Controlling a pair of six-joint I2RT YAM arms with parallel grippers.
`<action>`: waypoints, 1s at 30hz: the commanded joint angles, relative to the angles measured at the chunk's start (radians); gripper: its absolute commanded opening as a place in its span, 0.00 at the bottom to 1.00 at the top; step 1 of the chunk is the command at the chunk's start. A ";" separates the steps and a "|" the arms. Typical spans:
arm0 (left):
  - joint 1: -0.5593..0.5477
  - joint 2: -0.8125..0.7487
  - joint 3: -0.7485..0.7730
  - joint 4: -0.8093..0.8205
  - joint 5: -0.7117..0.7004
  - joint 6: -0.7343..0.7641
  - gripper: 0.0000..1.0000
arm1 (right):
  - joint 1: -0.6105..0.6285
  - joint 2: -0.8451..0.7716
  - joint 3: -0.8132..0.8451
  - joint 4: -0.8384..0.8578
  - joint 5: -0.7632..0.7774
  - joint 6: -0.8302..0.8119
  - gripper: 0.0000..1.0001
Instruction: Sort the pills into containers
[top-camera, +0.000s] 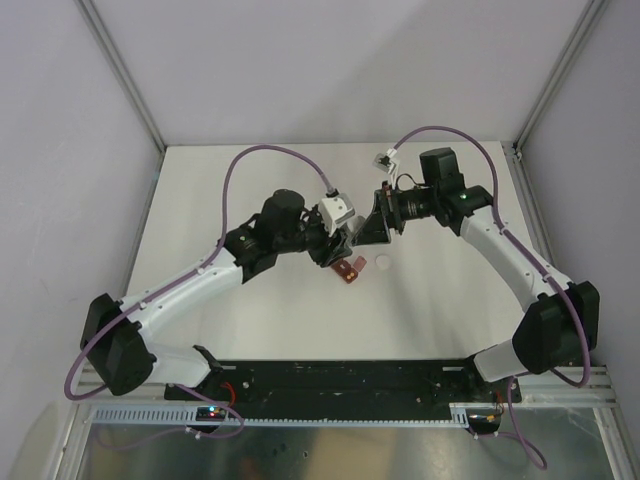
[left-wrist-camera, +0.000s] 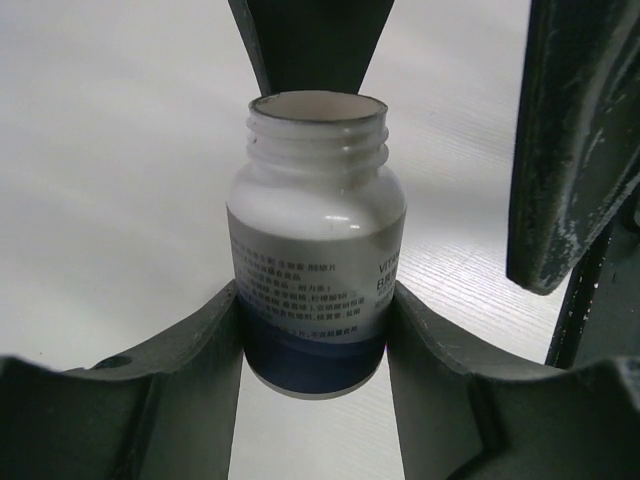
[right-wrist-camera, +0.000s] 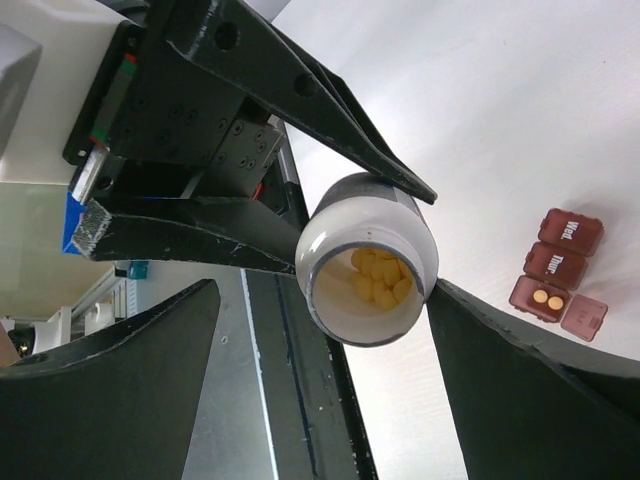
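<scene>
My left gripper (left-wrist-camera: 315, 300) is shut on a small white bottle (left-wrist-camera: 315, 230) with a blue-banded label, uncapped and held above the table. In the right wrist view the bottle's (right-wrist-camera: 370, 262) mouth faces the camera, with several yellow pills (right-wrist-camera: 380, 278) inside. My right gripper (right-wrist-camera: 325, 300) is open, with its fingers on either side of the bottle's mouth. The dark red pill box (right-wrist-camera: 560, 265) lies on the table beyond. Its end compartment is open and holds two yellow pills (right-wrist-camera: 547, 299); the other two lids are shut. In the top view the box (top-camera: 348, 268) lies just below both grippers (top-camera: 338, 243) (top-camera: 368, 228).
The bottle's round white cap (top-camera: 384, 263) lies on the white table right of the pill box. Grey walls close in the table's left, back and right sides. The arm bases sit on a black rail (top-camera: 340, 380) at the near edge.
</scene>
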 joint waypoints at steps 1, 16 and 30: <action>-0.002 0.026 -0.005 -0.029 -0.050 0.029 0.01 | 0.015 -0.073 0.069 0.000 -0.084 -0.014 0.89; -0.002 -0.041 -0.034 -0.048 -0.067 0.058 0.00 | -0.033 -0.071 0.068 -0.064 0.107 -0.095 0.90; 0.025 -0.148 -0.096 -0.145 -0.070 0.105 0.00 | -0.043 0.021 -0.056 -0.100 0.705 -0.249 0.91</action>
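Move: The right hand, empty and wide open, is at the mouth of the open pill bottle, whose middle is roughly 3 cm to its left and 2 cm lower. The white cap lies on the table about 11 cm ahead of this hand, 8 cm to its right and 25 cm below; the red pill box is some 9 cm ahead and 2 cm left, equally low. From the left hand, the cap is around 10 cm ahead, 10 cm right and 21 cm down. The left fingers keep their grip on the bottle throughout. After a near-still first half, the right hand draws its wide-open fingers clear of the bottle mouth and swings right, forward and down towards the cap, roughly 7 cm right and 6 cm out, speeding up, its fingers tipping downward some 20 degrees and turning clockwise. Meanwhile the left hand carries the bottle about 4 cm left, sinking 3 cm and easing slightly back. ##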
